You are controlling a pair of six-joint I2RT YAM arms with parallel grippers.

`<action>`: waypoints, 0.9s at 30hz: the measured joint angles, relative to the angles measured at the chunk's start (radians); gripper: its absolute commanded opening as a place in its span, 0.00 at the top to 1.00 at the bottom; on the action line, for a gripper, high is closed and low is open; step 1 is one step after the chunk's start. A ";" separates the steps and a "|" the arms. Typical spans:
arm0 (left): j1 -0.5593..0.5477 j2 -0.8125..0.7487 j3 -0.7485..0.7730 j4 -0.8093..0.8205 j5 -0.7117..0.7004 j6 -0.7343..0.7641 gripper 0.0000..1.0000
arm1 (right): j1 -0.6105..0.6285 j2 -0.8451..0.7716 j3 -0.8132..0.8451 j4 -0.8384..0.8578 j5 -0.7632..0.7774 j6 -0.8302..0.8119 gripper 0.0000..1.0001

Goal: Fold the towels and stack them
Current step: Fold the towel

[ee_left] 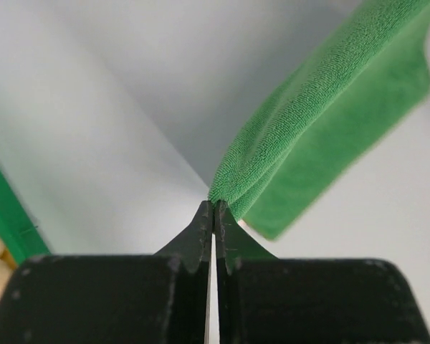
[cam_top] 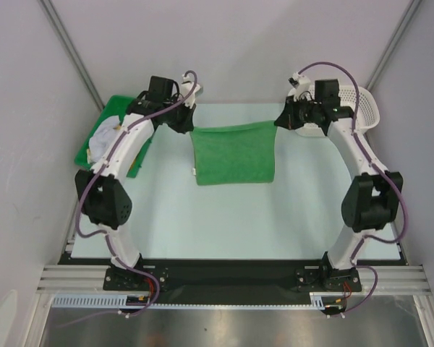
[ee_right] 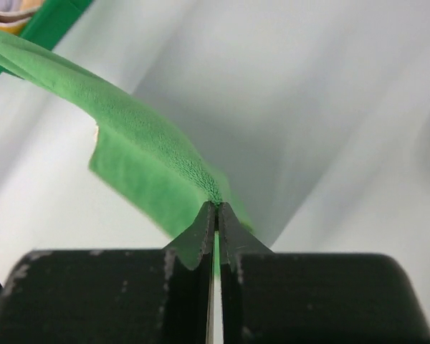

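A green towel (cam_top: 235,153) hangs stretched between my two grippers at the far middle of the table, its lower edge lying on the surface. My left gripper (cam_top: 187,128) is shut on the towel's far left corner; in the left wrist view the black fingertips (ee_left: 213,209) pinch the green towel (ee_left: 322,107). My right gripper (cam_top: 281,121) is shut on the far right corner, and in the right wrist view its tips (ee_right: 216,206) clamp the green towel (ee_right: 136,143). A white towel (cam_top: 103,137) lies crumpled in the green tray (cam_top: 108,112), partly hidden by the left arm.
The green tray sits at the far left edge of the table. A white mesh basket (cam_top: 369,108) stands at the far right behind the right arm. White walls close in on three sides. A bit of yellow cloth (ee_right: 11,25) shows at the right wrist view's top left.
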 measured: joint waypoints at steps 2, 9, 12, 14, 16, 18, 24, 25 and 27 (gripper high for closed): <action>-0.024 -0.069 -0.016 -0.008 -0.014 -0.006 1.00 | -0.001 -0.090 -0.049 -0.003 0.017 0.003 1.00; -0.101 -0.343 -0.206 -0.019 -0.071 -0.034 1.00 | 0.013 -0.394 -0.286 -0.009 0.070 0.070 1.00; -0.147 -0.433 -0.264 -0.039 -0.104 -0.050 1.00 | 0.039 -0.549 -0.375 -0.013 0.106 0.106 1.00; -0.186 -0.497 -0.314 -0.039 -0.129 -0.068 1.00 | 0.064 -0.652 -0.420 -0.027 0.139 0.128 1.00; -0.213 -0.565 -0.369 -0.043 -0.140 -0.090 1.00 | 0.096 -0.766 -0.456 -0.047 0.172 0.151 1.00; -0.229 -0.633 -0.418 -0.058 -0.145 -0.116 1.00 | 0.128 -0.867 -0.485 -0.059 0.197 0.172 1.00; -0.230 -0.713 -0.478 -0.050 -0.154 -0.177 1.00 | 0.180 -0.963 -0.563 -0.021 0.260 0.214 1.00; -0.230 -0.700 -0.483 -0.044 -0.160 -0.183 1.00 | 0.180 -0.946 -0.578 -0.008 0.264 0.216 1.00; -0.229 -0.626 -0.483 -0.029 -0.175 -0.191 1.00 | 0.180 -0.870 -0.608 0.031 0.272 0.217 1.00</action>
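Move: Both grippers hold the green towel's far corners, roughly 28 cm apart and about 20 cm above the table. The bare table near the robot lies about 29 cm straight back from each hand; the towel's hanging lower edge is only some 9 cm back and 19 cm below them. The green bin is about 31 cm left of the left hand and 9 cm farther out; the white basket is about 27 cm right of the right hand and 18 cm farther out. Sweep both grippers together back towards the robot, about 20 cm, the right a little farther than the left, rising as they go (left some 7 cm, right some 11 cm). Keep both pinched shut on the corners and let the fingers tip up slightly, then turn down and a little forward to begin lowering the towel. ##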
